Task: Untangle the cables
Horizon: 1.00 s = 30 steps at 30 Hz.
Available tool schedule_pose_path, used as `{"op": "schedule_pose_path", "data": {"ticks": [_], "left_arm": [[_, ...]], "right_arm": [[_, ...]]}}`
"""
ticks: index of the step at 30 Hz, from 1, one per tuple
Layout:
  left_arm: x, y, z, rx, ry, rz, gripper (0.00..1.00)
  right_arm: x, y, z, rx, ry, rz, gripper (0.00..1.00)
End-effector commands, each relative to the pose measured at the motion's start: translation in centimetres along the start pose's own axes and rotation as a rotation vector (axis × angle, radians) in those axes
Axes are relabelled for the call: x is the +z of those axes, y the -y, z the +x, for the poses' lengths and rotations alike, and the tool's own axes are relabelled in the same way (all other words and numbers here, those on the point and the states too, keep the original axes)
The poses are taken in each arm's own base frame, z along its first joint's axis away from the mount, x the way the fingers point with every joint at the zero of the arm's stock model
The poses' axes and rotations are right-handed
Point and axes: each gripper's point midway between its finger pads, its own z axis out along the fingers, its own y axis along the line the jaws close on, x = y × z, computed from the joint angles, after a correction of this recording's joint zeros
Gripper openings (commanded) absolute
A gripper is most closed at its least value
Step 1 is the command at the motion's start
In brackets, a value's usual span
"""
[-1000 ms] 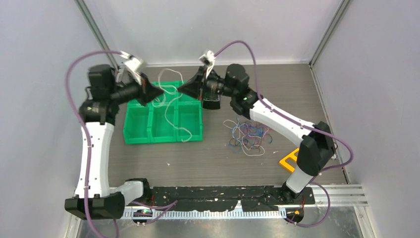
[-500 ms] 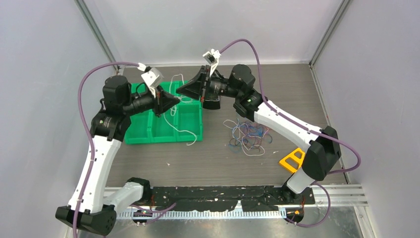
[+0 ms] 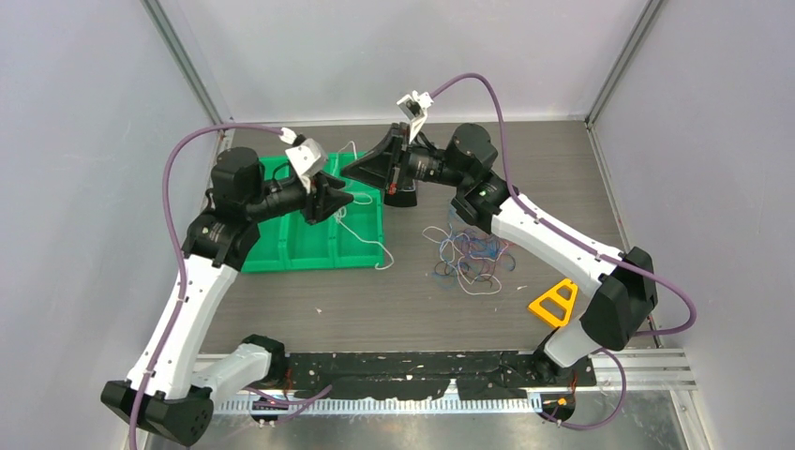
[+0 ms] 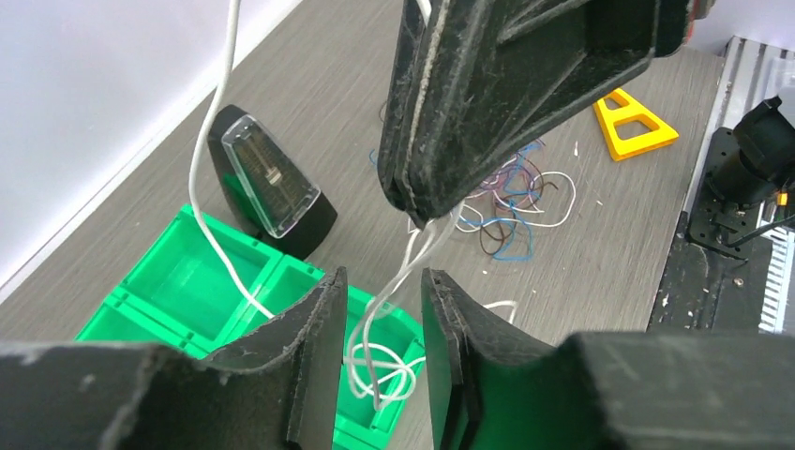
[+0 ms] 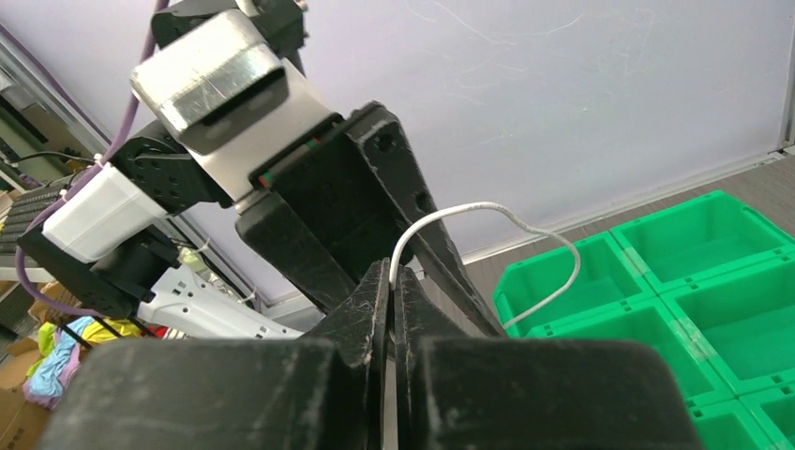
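Observation:
My right gripper (image 5: 389, 269) is shut on one end of a white cable (image 5: 525, 225), held above the green bin tray (image 3: 281, 251). From that grip the white cable (image 3: 361, 234) hangs down, crosses the tray's right compartment and trails onto the table. My left gripper (image 4: 384, 277) stands open just below and left of the right gripper (image 3: 352, 171). The white cable (image 4: 398, 281) runs loose through the gap between its fingers. A tangle of red, blue, white and dark cables (image 3: 469, 253) lies on the table to the right of the tray.
A black, clear-fronted metronome-shaped object (image 4: 272, 183) stands at the tray's far right corner, under the right arm. A yellow triangular piece (image 3: 553, 302) lies at the front right. Grey walls enclose the table on three sides.
My left arm swung right and down toward the right gripper and its jaws opened, letting go of the white cable. The cable now hangs lower, from the right gripper alone.

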Motion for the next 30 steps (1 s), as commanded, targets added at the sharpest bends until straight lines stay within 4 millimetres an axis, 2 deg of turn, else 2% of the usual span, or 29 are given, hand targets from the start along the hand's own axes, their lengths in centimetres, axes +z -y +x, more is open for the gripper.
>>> {"op": "schedule_pose_path", "data": {"ticks": [1, 2, 4, 6, 8, 12, 13, 16, 18, 21, 23, 25, 26, 29, 30], "left_arm": [[1.1, -0.3, -1.4, 0.075, 0.042, 0.014, 0.36], [1.2, -0.4, -1.5, 0.076, 0.043, 0.01, 0.34], [1.3, -0.7, -1.5, 0.078, 0.044, 0.0, 0.22], [1.2, -0.6, -1.4, 0.074, 0.042, 0.0, 0.02], [0.7, 0.0, -1.5, 0.07, 0.041, 0.005, 0.0], [-0.9, 0.2, -1.9, 0.06, 0.061, -0.026, 0.0], [-1.2, 0.2, -2.4, 0.045, 0.075, -0.034, 0.0], [-1.6, -0.2, -4.8, -0.003, 0.133, -0.048, 0.0], [-1.6, -0.2, -6.7, -0.054, 0.181, -0.045, 0.0], [-1.4, -1.2, -9.2, -0.097, 0.237, -0.071, 0.0], [-1.0, -2.3, -10.0, -0.103, 0.251, -0.099, 0.0], [-0.8, -3.4, -10.3, -0.103, 0.251, -0.126, 0.0], [-0.8, -3.7, -10.5, -0.103, 0.247, -0.13, 0.0], [-1.4, -4.1, -11.7, -0.073, 0.252, -0.129, 0.0], [-1.7, -4.0, -12.1, -0.05, 0.256, -0.131, 0.0]], "right_arm": [[-0.4, -2.9, -2.9, -0.036, 0.065, -0.078, 0.05], [-0.4, -3.0, -2.9, -0.033, 0.064, -0.081, 0.05], [-0.5, -3.2, -3.0, -0.037, 0.065, -0.087, 0.05], [-0.7, -3.1, -3.1, -0.037, 0.064, -0.08, 0.06], [-1.2, -2.1, -3.4, -0.034, 0.062, -0.051, 0.05], [-3.7, 2.6, -3.3, 0.001, 0.037, 0.066, 0.05], [-4.7, 4.3, -2.6, 0.016, 0.014, 0.107, 0.05], [-5.9, 6.6, 0.7, 0.061, -0.071, 0.151, 0.05], [-6.4, 7.5, 4.3, 0.111, -0.143, 0.164, 0.06], [-5.4, 6.3, 7.1, 0.134, -0.209, 0.104, 0.08], [-4.5, 4.8, 7.7, 0.114, -0.229, 0.053, 0.09], [-4.1, 3.9, 7.3, 0.08, -0.235, 0.02, 0.17], [-4.1, 3.8, 6.8, 0.059, -0.241, 0.018, 0.3], [-4.9, 4.6, 5.4, 0.017, -0.243, 0.051, 0.45], [-5.5, 5.0, 4.4, -0.002, -0.231, 0.072, 0.54]]}}
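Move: The white cable hangs from the shut right fingers between the half-open left ones; the strand to pinch is about 1 cm ahead, 1 cm right and 1 cm below the left hand. From there the green bin's middle is roughly 16 cm ahead, 12 cm left and 32 cm down, the cable tangle 4 cm ahead, 24 cm right and 34 cm down. That strand lies 8 cm straight below the right hand, about 1 cm ahead. The left hand eases about 1 cm forward, right and down, shuts its fingers on the hanging white cable, and then, still pinching it, lifts up and forward, ending about 5 cm higher with a roll of some 10 degrees. The right hand, at first still gripping its part of the cable, shifts forward and to its right, then sinks about 8 cm past the rising left hand, tipping slightly, and at the last opens its fingers and lets go. ##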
